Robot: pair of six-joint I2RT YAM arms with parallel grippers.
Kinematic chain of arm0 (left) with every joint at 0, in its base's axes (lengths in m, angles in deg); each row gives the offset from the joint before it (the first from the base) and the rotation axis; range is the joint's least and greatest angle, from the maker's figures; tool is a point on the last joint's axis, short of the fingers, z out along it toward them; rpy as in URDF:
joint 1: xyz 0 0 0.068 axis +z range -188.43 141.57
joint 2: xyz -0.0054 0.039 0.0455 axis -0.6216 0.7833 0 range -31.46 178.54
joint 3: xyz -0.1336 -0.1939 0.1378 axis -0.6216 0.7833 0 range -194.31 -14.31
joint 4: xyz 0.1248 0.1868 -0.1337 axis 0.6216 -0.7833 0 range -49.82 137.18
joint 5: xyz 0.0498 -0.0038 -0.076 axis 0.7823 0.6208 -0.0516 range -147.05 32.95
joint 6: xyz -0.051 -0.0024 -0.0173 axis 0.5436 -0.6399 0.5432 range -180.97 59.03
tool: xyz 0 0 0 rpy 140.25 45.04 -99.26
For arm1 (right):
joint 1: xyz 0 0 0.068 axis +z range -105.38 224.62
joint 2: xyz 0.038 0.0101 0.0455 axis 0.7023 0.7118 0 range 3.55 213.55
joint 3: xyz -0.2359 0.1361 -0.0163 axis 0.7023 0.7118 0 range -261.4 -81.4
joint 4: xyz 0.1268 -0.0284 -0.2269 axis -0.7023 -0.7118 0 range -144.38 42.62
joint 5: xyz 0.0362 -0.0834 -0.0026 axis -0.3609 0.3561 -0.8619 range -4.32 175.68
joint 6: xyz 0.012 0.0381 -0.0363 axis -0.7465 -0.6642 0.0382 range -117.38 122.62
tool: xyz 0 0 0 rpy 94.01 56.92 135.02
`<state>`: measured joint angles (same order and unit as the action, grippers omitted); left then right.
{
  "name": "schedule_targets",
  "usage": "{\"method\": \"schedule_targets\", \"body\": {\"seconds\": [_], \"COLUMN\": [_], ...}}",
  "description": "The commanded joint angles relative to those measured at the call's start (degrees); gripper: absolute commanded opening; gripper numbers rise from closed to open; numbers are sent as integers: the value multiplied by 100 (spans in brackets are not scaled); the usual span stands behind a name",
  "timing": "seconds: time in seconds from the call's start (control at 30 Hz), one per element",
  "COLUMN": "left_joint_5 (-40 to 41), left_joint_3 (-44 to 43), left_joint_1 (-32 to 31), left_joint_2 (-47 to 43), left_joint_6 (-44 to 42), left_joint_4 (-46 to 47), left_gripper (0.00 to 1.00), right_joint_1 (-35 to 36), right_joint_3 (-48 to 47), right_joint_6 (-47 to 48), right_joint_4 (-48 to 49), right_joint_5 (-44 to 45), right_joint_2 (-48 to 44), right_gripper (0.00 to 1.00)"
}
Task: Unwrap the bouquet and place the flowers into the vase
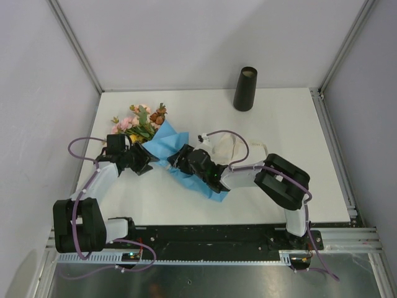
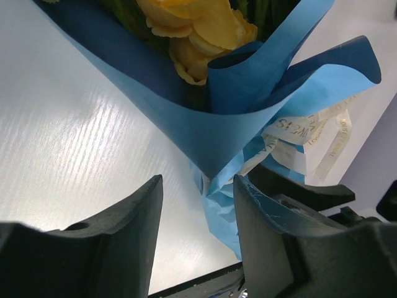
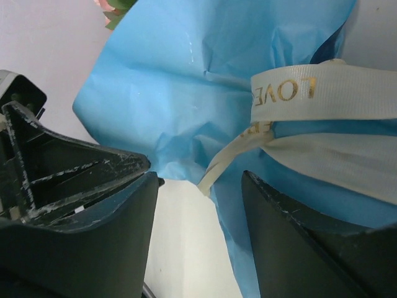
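Observation:
The bouquet (image 1: 162, 144) lies on the white table, its flowers (image 1: 140, 123) pointing to the far left and its blue paper (image 1: 186, 169) spreading to the near right. A cream ribbon (image 3: 310, 93) printed with gold letters crosses the paper, and more ribbon (image 1: 228, 149) lies loose to the right. My left gripper (image 2: 198, 183) is open, with the paper's pinched tip just ahead between its fingers; a yellow rose (image 2: 192, 31) shows above. My right gripper (image 3: 198, 177) is open at the paper's edge, where a ribbon end hangs. The black vase (image 1: 245, 89) stands upright at the back.
Both grippers meet at the bouquet's waist, left gripper (image 1: 146, 159) and right gripper (image 1: 178, 159) close together. Metal frame posts and grey walls border the table (image 1: 285, 124) on three sides. A black base strip (image 1: 205, 233) runs along the near edge.

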<state>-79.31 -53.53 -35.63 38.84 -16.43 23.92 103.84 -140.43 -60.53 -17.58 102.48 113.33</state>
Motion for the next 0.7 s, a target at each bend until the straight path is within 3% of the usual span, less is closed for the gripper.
{"method": "schedule_targets", "body": {"seconds": [0.0, 0.2, 0.4, 0.57, 0.67], "left_joint_5": [-69, -102, -69, -31, 62], "left_joint_3": [-66, -51, -39, -76, -95], "left_joint_1": [48, 52, 51, 52, 53], "left_joint_2": [30, 88, 166, 289, 271], "left_joint_6": [-59, -3, 76, 88, 109], "left_joint_4": [113, 199, 301, 343, 366], "left_gripper": [53, 52, 45, 29, 15], "right_joint_1": [-50, -132, -187, -196, -193], "right_joint_3": [-423, -708, -724, -680, -639], "right_joint_6": [-183, -235, -76, 381, 698], "right_joint_4": [530, 620, 614, 679, 803], "right_joint_5": [100, 67, 125, 26, -136], "right_joint_2": [434, 861, 787, 476, 284], "right_gripper": [61, 58, 41, 20, 14]}}
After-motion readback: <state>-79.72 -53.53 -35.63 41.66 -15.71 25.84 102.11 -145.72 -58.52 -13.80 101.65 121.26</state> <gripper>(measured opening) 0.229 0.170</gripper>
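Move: The ribbon's knot and short end lie some 3 cm ahead of the right gripper, 2 cm left and 2 cm below. The wrapping's stem end is roughly 9 cm back and 15 cm right of that gripper, and 4 cm lower. The wrapping's folded edge is only about 1 cm ahead, 1 cm right and 1 cm below the open left gripper; the yellow flower stands some 9 cm ahead and 7 cm left of that same gripper, about level with it. Bring the right gripper about 3 cm forward, with a couple of centimetres left and down, onto the ribbon where it crosses the blue wrapping, then hold there and close the fingers to take the ribbon between their tips. Meanwhile ease the left gripper down by about 1 cm and a touch forward, its fingers closing around the wrapping's folded edge. ##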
